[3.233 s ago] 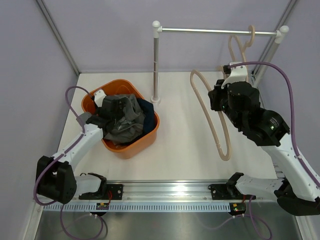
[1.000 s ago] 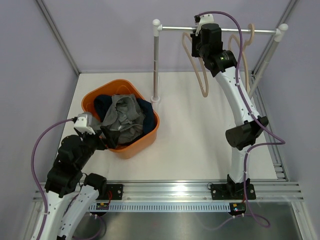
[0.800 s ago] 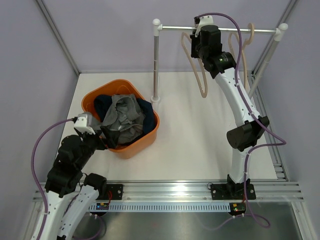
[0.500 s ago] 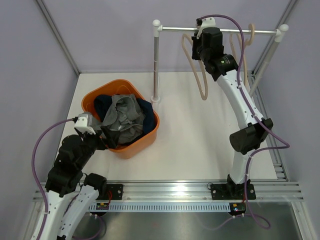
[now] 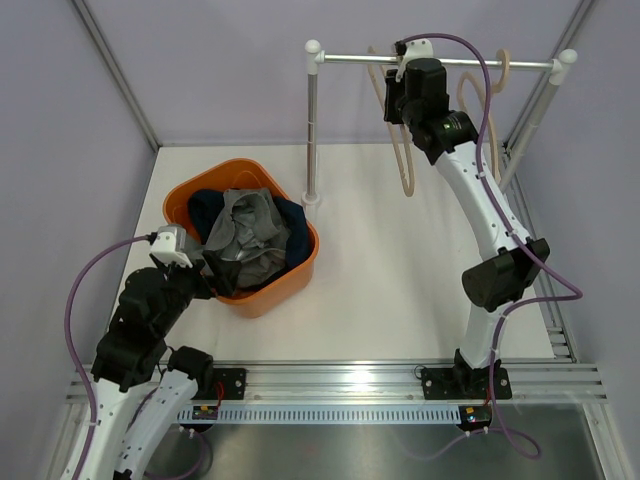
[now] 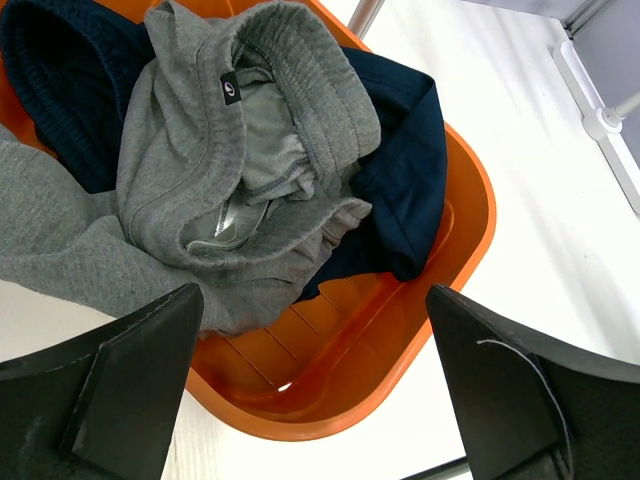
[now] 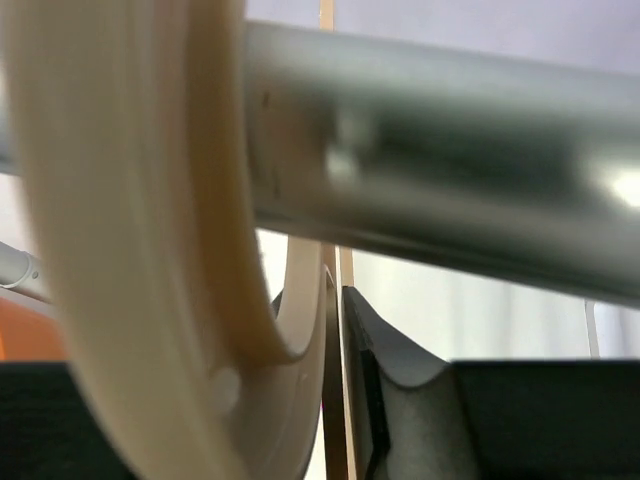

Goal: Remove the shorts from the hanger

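Both pairs of shorts lie off the hanger in the orange tub (image 5: 275,295) (image 6: 400,350): the grey shorts (image 5: 245,225) (image 6: 200,170) on top, the navy shorts (image 5: 295,225) (image 6: 400,170) beneath and to the right. My left gripper (image 5: 215,275) (image 6: 315,330) hangs open over the tub's near left rim, holding nothing. The bare cream hanger (image 5: 405,165) (image 7: 130,250) has its hook over the metal rail (image 5: 440,62) (image 7: 450,220). My right gripper (image 5: 398,95) (image 7: 335,330) is up at that hook, jaws slightly parted. A thin gap shows between the hanger and the right finger (image 7: 400,400).
A second cream hanger (image 5: 488,85) hangs further right on the rail. The rack's upright post (image 5: 312,130) stands just behind the tub. Purple walls and slanted frame bars close in the white table on three sides.
My right gripper has carried the hanger's hook across onto the rail, and its jaws have parted a little. The left arm has moved up and aside and its gripper has opened; the shorts have stayed in the tub.
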Robot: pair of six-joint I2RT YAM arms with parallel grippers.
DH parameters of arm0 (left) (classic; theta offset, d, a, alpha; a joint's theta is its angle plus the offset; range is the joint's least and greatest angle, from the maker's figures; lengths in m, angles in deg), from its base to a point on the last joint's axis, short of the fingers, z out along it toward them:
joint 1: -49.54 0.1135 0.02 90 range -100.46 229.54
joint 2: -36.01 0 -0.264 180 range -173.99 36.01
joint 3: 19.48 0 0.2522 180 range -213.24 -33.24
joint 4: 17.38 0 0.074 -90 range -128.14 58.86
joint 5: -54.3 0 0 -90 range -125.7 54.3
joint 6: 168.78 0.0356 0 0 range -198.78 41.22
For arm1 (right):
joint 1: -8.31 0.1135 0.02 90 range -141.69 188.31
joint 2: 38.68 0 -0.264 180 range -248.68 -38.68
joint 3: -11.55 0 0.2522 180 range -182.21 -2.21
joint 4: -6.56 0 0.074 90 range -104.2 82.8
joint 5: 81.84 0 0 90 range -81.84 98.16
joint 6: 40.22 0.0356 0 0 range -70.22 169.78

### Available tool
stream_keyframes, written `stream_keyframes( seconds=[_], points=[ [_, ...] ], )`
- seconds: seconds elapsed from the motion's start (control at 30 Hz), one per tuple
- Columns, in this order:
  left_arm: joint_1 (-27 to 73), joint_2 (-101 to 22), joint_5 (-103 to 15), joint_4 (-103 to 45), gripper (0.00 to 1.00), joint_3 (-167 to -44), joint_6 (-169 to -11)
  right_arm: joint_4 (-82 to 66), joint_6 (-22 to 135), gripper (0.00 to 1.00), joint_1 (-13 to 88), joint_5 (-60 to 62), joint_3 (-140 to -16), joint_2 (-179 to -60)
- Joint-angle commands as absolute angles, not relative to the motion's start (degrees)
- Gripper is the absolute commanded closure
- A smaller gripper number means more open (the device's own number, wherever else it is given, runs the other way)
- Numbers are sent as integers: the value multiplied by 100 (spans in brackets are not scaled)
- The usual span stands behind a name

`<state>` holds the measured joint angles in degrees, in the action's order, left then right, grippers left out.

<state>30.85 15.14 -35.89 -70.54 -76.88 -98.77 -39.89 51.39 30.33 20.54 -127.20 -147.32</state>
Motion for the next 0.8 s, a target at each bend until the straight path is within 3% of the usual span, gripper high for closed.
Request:
stream_keyframes(
  seconds=[0.0,0.17,0.47,0.5,0.57,0.77],
  points=[
    [3056,1465,-3535,-6814,1,-7683,-9882,-3814,5206,65,2993,2020,-12684,-14275],
    [3056,1491,-3684,-6814,1,-7683,-9873,-3797,5224,57,3002,2029,-12561,-13950],
    [3056,1474,-3798,-6770,1,-7666,-9855,-3682,5426,35,3002,2152,-11797,-12869],
    [3056,1465,-3799,-6770,1,-7666,-9855,-3717,5452,31,2993,2117,-11674,-12781],
    [3056,1456,-3816,-6770,1,-7666,-9847,-3796,5619,1,2993,2125,-11516,-12439],
    [3056,1482,-3816,-6753,1,-7666,-9846,-3700,6181,1,2993,2494,-9868,-11086]
  ],
)
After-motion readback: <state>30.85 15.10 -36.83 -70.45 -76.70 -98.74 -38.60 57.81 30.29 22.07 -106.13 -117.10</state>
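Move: Between the right hand's already loosened fingers, roughly 3 cm back from the hand point and 1 cm left, is the neck of the emptied hanger, hooked on the rail. The rail crosses about 5 cm above and 4 cm back. The rail's left post top stands some 16 cm left, 4 cm back; the other hanger hangs about 20 cm right, 3 cm back. From the left hand, the emptied hanger's neck is roughly 33 cm ahead and 38 cm right. Backing away from the emptied hanger, the right hand draws towards its base by about 13 cm while rising some 8 cm and drifting right. Its fingers spread from partly to fully open, leaving the hanger's neck clear between them; the rise ends just before the backward travel does, and the wrist tilts up and rolls left side up, each around 10 degrees. ##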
